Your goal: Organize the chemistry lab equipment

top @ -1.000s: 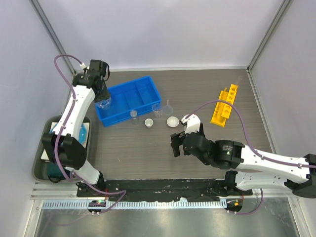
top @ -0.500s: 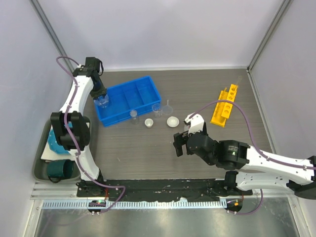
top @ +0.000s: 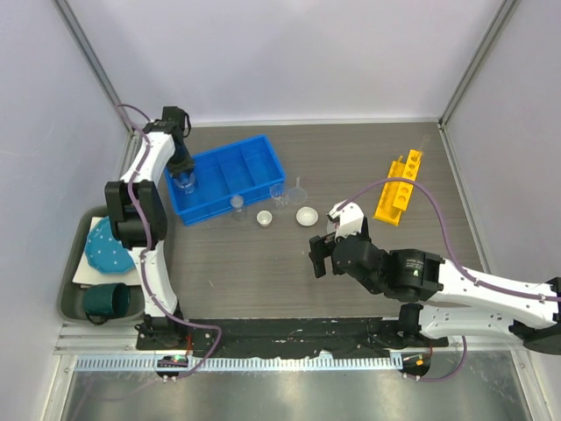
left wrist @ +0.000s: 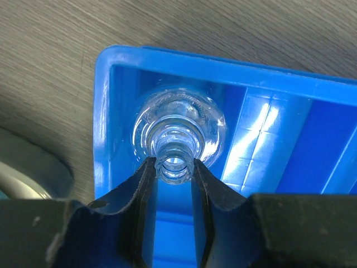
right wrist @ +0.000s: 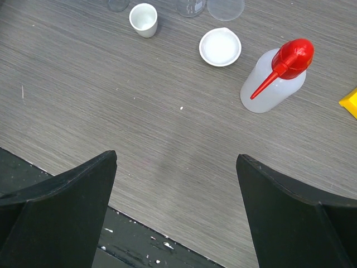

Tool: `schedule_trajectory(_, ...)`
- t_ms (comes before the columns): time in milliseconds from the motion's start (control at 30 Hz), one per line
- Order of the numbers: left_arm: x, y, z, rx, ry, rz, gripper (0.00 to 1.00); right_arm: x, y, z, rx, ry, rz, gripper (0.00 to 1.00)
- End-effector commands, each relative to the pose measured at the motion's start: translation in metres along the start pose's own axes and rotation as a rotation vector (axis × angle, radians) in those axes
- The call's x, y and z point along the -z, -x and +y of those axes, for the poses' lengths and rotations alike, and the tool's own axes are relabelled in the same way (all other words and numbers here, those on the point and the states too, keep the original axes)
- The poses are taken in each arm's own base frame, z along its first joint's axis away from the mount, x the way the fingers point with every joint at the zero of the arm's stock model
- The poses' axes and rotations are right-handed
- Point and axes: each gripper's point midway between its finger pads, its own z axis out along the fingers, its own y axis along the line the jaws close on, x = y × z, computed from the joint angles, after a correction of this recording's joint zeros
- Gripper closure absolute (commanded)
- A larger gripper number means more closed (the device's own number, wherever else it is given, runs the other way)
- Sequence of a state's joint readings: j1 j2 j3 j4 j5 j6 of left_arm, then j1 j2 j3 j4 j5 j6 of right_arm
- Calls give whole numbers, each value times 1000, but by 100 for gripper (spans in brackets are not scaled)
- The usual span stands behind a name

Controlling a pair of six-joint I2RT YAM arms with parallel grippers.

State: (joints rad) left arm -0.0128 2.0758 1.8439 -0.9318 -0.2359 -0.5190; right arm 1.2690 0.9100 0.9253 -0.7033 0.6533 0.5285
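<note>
In the left wrist view my left gripper is shut on the neck of a clear glass flask, which hangs upright inside the left end compartment of the blue bin. From above, the flask is at the bin's left end. My right gripper stands open above bare table. Beyond it are a white round dish, a small white cup and a red-capped squeeze bottle. A beaker, a funnel and a vial stand by the bin. The yellow rack lies at the right.
A grey tray at the table's left edge holds a teal dotted plate and a dark teal mug. Enclosure walls stand close at the left, back and right. The black base rail runs along the near edge.
My left elbow has drawn back toward the back wall, uncovering the teal plate, while the flask stays at the bin's left end. The right arm has shifted slightly right.
</note>
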Motion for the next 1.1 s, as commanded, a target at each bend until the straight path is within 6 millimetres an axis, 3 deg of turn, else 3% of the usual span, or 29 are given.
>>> schedule_trajectory(0, 3, 32, -8, 33, -14, -103, 100, -4, 8, 4, -11, -5, -39, 6)
schedule_trajectory(233, -4, 40, -6, 35, 13, -114, 100, -9, 7, 6, 7, -13, -36, 6)
schedule_trajectory(367, -4, 42, -6, 34, 10, -121, 79, -11, 4, 8, 10, -10, -29, 5)
schedule_trajectory(600, 1, 44, -7, 29, 1, -119, 53, -10, 3, 7, -2, -8, -32, 5)
schedule_trajectory(667, 9, 45, -7, 33, -14, -124, 45, -10, 2, 7, -1, -6, -29, 5)
schedule_trajectory(833, 29, 41, -7, 38, -44, -119, 42, -10, 2, 9, -2, 1, -27, 5)
schedule_trajectory(900, 46, 39, -9, 55, -83, -125, 42, -9, 4, 9, -4, 6, -33, 5)
schedule_trajectory(967, 52, 25, -14, 39, -96, -111, 42, -9, 5, 9, -6, 7, -36, 5)
schedule_trajectory(1033, 71, 18, -19, 16, -119, -136, 42, -8, 6, 9, -6, 10, -37, 5)
schedule_trajectory(1067, 76, 3, -28, -25, -124, -121, 42, -9, 5, 9, -3, 10, -34, 5)
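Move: The left hand holds the glass flask by its neck over the blue box's far-left cell; that cell's floor lies some 9 cm below and about 1 cm ahead. From this hand, the small bottle stands 15 cm to the right and 7 cm back, the white cup 22 cm right and 12 cm back, the beaker 26 cm right and 4 cm back. From the right hand, the cell is about 31 cm ahead, 40 cm left and 20 cm lower. The left fingers, still pinching the flask's neck, ease it about 1.5 cm forward and 1 cm down onto the floor of the box's far-left cell, pause there, then open and let go. The hand edges slightly farther forward as they spread, then backs off the flask, rising roughly 3 cm and drawing back some 2 cm. ##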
